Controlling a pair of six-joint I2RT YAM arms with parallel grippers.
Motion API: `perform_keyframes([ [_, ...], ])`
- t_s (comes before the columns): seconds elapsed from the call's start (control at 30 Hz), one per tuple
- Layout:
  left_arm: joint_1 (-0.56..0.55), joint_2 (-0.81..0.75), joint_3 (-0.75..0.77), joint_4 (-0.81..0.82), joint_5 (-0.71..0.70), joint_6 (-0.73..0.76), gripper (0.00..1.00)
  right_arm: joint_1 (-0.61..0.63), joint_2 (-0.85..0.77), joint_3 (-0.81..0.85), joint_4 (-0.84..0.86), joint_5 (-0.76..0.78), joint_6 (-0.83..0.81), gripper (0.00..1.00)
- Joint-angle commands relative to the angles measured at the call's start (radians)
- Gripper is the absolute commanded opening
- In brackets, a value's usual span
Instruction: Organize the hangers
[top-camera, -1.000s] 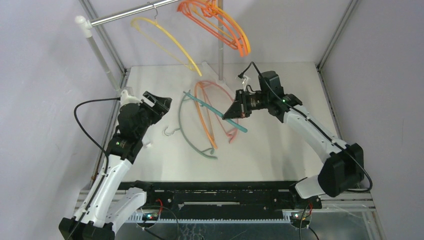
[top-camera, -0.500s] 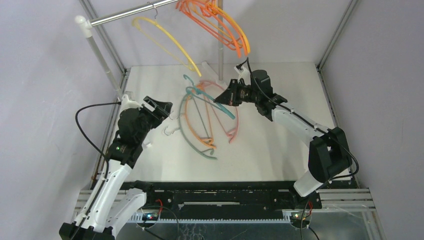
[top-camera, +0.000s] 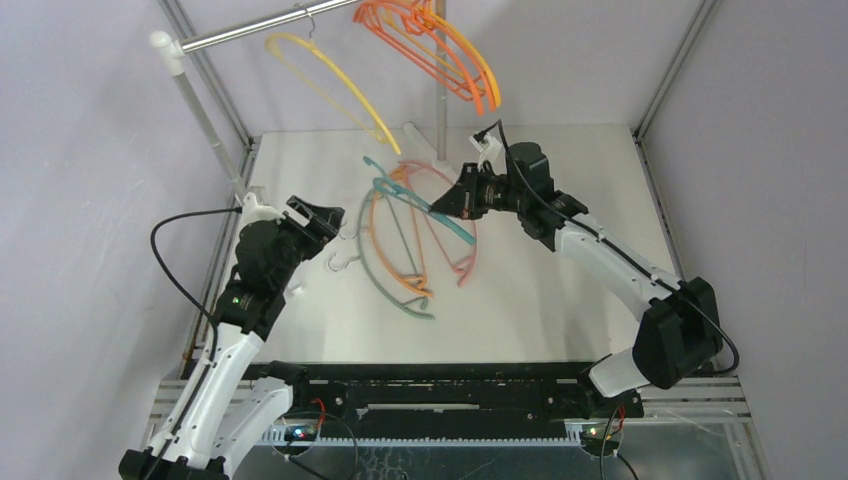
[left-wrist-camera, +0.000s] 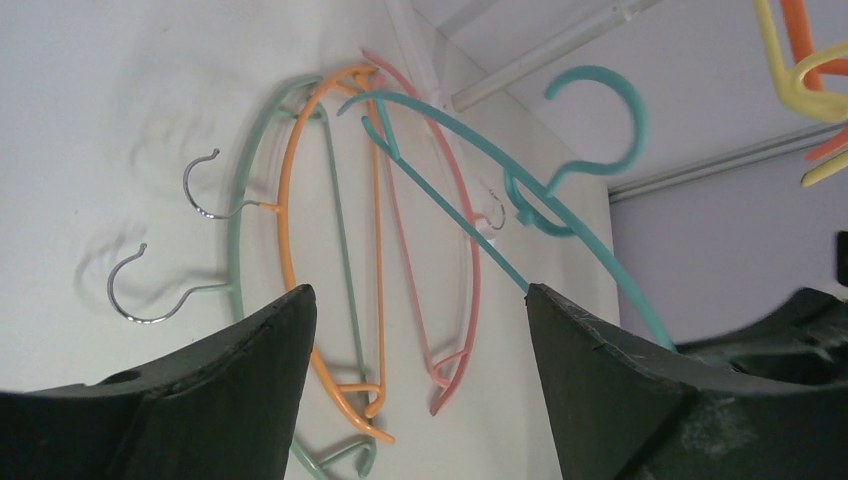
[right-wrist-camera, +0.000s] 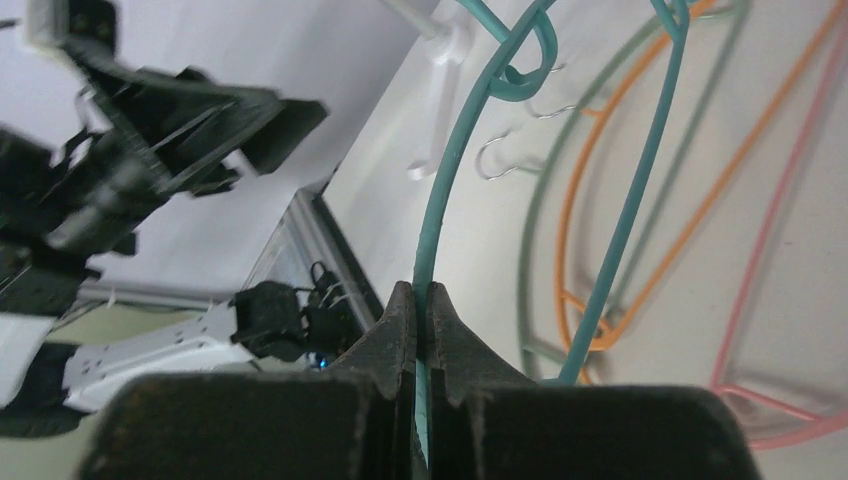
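Observation:
My right gripper (top-camera: 441, 207) (right-wrist-camera: 422, 290) is shut on the curved arm of a teal hanger (top-camera: 398, 192) (right-wrist-camera: 450, 170), held in the air over the table's middle with its hook toward the back left. Under it, a grey-green hanger (top-camera: 372, 268), an orange hanger (top-camera: 408, 262) and a pink hanger (top-camera: 470, 250) lie overlapping on the table. My left gripper (top-camera: 325, 222) (left-wrist-camera: 418, 295) is open at the left of the pile, holding nothing. A yellow hanger (top-camera: 330, 80) and several orange hangers (top-camera: 445, 55) hang from the rail.
The silver rail (top-camera: 260, 28) crosses the top left on a white post (top-camera: 200, 110); a second upright post (top-camera: 441, 110) stands behind the pile. Frame bars run along the table's left and right edges.
My right gripper has carried the teal hanger back and to the left, turning it so its hook faces the rail side. The left arm has barely shifted.

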Motion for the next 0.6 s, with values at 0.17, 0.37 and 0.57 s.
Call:
perform_keyframes([
  [0.17,0.003,0.008,-0.048,0.061,0.019,-0.012,0.81,-0.009,-0.166,-0.009,-0.042,-0.052,0.007,0.00],
  [0.37,0.003,0.012,-0.030,0.040,0.021,0.001,0.81,-0.054,-0.229,-0.009,-0.178,-0.013,-0.082,0.00],
  [0.57,0.004,0.025,-0.012,0.035,0.025,0.002,0.81,-0.109,-0.264,-0.009,-0.188,0.016,-0.084,0.00],
])
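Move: The right hand already pinches the teal hanger; the open left gripper it seems meant for is about 19 cm to its left, 2 cm nearer the base, level. On the table some 25 cm below, from the right hand, lie the orange hanger 12 cm ahead and 8 left, the pink one 14 ahead and 2 right, and the green one 7 ahead and 9 left. From the left hand the teal hanger's middle is about 16 cm right, 3 ahead, level. Still pinching the teal hanger, the right hand rises, draws back, then goes 5 cm right; left dips 3 cm. ##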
